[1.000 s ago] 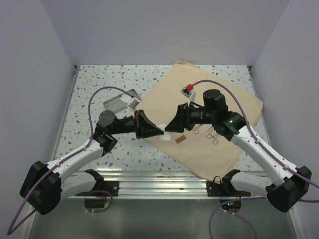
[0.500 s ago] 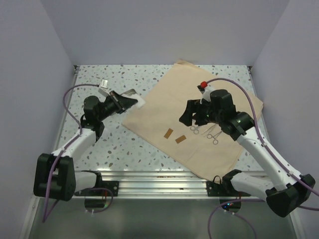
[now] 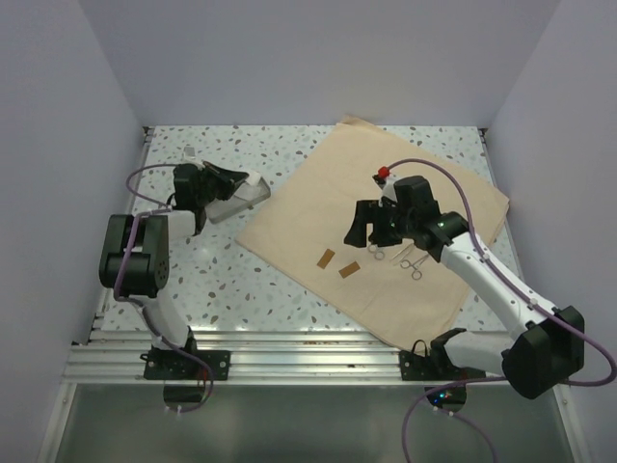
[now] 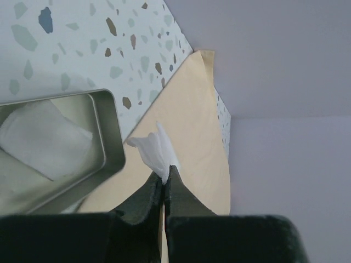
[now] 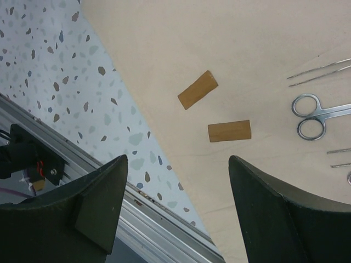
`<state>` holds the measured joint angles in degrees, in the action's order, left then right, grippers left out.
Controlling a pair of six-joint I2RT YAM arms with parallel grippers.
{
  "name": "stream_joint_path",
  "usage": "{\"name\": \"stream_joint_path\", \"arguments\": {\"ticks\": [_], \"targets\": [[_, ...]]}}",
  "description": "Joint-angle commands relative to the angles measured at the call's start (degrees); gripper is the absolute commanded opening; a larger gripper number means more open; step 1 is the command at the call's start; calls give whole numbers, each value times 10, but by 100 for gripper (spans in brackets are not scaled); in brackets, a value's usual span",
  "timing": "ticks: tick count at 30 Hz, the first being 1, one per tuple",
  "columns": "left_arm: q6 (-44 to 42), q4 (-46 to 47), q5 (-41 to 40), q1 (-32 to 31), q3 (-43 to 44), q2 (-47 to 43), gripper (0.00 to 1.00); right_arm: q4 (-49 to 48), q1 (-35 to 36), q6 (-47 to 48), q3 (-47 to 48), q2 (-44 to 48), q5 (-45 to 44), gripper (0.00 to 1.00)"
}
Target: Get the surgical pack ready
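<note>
The surgical pack's tan cloth sheet [image 3: 405, 193] lies flat and unfolded on the speckled table. Silver scissors [image 5: 314, 117] and tweezers [image 5: 318, 69] rest on it, also visible from above as instruments [image 3: 407, 257]. Two brown strips [image 3: 326, 258] [image 5: 229, 131] lie near the cloth's left part. The steel tray [image 3: 234, 204] sits off the cloth to the left, its rim [image 4: 111, 143] showing, with white gauze [image 4: 46, 139] inside. My left gripper [image 3: 249, 185] [image 4: 163, 174] is shut on a white gauze piece [image 4: 155, 149] beside the tray. My right gripper [image 3: 371, 231] [image 5: 178, 160] hangs open above the cloth, holding nothing.
The table's near aluminium rail [image 5: 109, 183] runs below my right gripper. White walls [image 3: 58, 145] enclose the table on three sides. The cloth's far corner [image 4: 207, 55] reaches the back wall.
The two grippers met at the table's middle on the white piece. My right gripper let go and opened wide, pulling back right. My left arm carried the piece to the tray.
</note>
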<state>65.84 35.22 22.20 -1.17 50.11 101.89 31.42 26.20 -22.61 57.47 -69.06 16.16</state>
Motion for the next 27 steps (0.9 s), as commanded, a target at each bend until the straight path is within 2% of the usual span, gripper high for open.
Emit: {"name": "stream_joint_path", "arguments": {"ticks": [1, 8, 14, 27], "targets": [[43, 66, -5, 7, 47, 55, 0, -34, -13, 13, 1, -11, 25, 78], [29, 75, -26, 7, 74, 112, 0, -49, -26, 13, -3, -25, 45, 78], [-9, 45, -58, 7, 79, 113, 0, -58, -30, 12, -7, -27, 61, 78], [-19, 23, -77, 6, 80, 133, 0, -62, -33, 10, -9, -34, 74, 78]]}}
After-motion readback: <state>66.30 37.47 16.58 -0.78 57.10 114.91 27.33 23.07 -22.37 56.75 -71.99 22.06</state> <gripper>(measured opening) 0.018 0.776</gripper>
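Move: The shut fingers of my left hand hold the second white gauze. The tray it is going to has its middle about 3 cm ahead of this hand, 6 cm to its left and 11 cm below. The first gauze lies in the tray's right part, roughly 5 cm ahead of me, 3 cm left and 11 cm down. From my open right hand, the tray is some 24 cm ahead, 38 cm left and 16 cm lower. I sink my left hand about 5 cm towards the right part of the tray while easing it some 4 cm forward and a little left. Most of the drop comes early, then I hover almost level as I drift on, and dip once more at the end. My fingers stay shut on the gauze, and the wrist turns only about 5 degrees counter-clockwise. ##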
